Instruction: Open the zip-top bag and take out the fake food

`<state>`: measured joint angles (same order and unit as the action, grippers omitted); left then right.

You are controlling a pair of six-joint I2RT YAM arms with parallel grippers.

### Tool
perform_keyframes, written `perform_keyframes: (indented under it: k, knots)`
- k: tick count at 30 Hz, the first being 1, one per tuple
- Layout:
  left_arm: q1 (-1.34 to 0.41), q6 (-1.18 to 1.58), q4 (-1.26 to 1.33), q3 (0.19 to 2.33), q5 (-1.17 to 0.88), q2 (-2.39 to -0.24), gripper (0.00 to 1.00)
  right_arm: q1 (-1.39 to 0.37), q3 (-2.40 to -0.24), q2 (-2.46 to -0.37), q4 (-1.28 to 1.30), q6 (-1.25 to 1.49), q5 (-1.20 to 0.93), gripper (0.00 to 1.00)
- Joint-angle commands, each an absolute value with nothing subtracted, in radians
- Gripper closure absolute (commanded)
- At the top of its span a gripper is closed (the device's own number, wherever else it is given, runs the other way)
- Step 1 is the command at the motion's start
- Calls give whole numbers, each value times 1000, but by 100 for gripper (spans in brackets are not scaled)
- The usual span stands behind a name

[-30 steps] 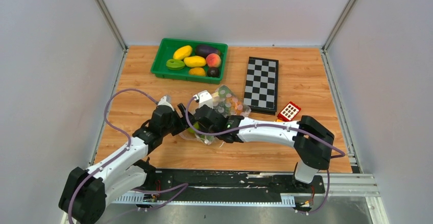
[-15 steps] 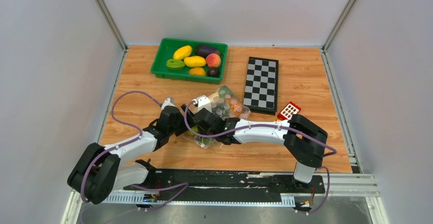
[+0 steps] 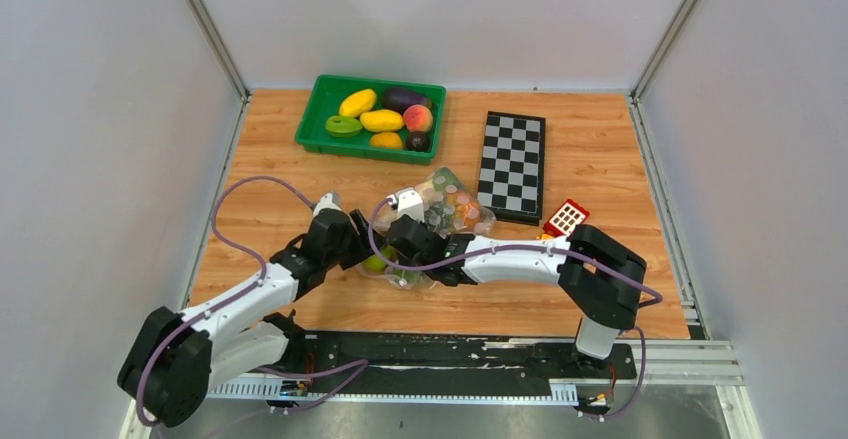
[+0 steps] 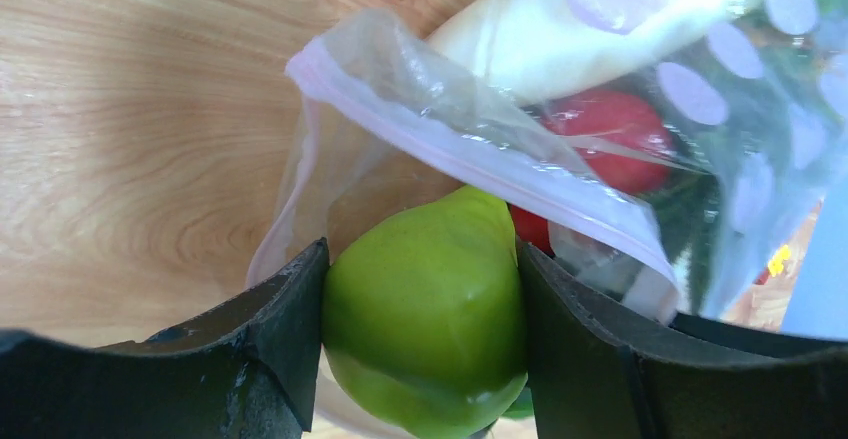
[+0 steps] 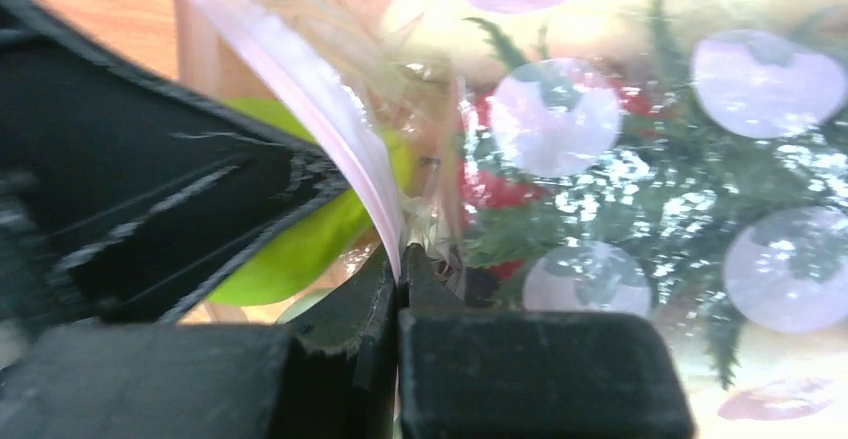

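The zip-top bag [image 3: 447, 206] lies mid-table, clear with pale dots, its pink-edged mouth [image 4: 470, 154] gaping toward the left arm. My left gripper [image 4: 422, 255] is shut on a green pear [image 4: 428, 309] at the bag's mouth, with both jaws pressed against its sides. A red apple [image 4: 612, 139] and a long white radish [image 4: 580, 29] lie inside, behind the pear. My right gripper [image 5: 402, 265] is shut on the bag's pink zip strip [image 5: 330, 109]. Leafy green fake food [image 5: 570, 214] shows through the plastic. From above, both grippers meet at the pear [image 3: 376, 262].
A green tray [image 3: 318, 109] at the back left holds yellow fruits, a purple eggplant and a peach. A chessboard [image 3: 512, 164] lies right of the bag, with a red-yellow toy [image 3: 566, 219] at its near end. Grey walls enclose the table.
The left gripper's jaws have closed in on the green pear at the bag's mouth. The right gripper keeps its hold on the zip strip, and the bag has shifted slightly.
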<state>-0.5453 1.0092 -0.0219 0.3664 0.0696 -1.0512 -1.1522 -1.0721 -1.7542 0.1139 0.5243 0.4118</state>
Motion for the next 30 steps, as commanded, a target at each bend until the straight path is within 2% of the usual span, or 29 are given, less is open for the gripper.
perform_keyframes:
  k: [1,8,12,23,30]
  knots:
    - [-551,940,-266,487,108,-939,91,-1131,-1044,-1704,157,557,531,100]
    - [-547,802,-576,704,125,-890,99,-1113,-1013,-1693,183,571,616,100]
    - [-490,700,-634,882,179,-943,100,-1109,-982,-1685,164,561,615,100]
    - [-249,539,-425,1292,253,-1404,100,-1108,-922,-1637,55,389,496,100]
    - [-137,503,-271,1474,339,-1725,99,-1112,-911,-1598,20,279,416,100]
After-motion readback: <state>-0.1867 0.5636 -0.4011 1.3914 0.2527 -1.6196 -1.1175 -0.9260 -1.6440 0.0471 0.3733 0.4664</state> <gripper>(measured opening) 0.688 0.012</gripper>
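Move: The left hand holds the green pear in the bag's mouth. The green bin's middle lies about 28 cm ahead of it, almost in line and 3 cm lower; in it the green pepper is 25 cm ahead and 7 cm to the left, the yellow-orange fruit 23 cm ahead and 3 cm to the right. For the right hand, pinching the bag's lip, the bag's middle is 5 cm ahead and 7 cm right, the chessboard 17 ahead and 25 right, the bin 27 ahead and 5 left. Straight up first, the left hand draws the gripped pear out of the bag's mouth, then swings forward and somewhat left at about 17 cm higher, towards the bin's left end, covering some 22 cm forward, rolling its left side up and sinking slightly at the end. The right hand keeps the lip pinched and drags the bag about 4.5 cm to the right. ##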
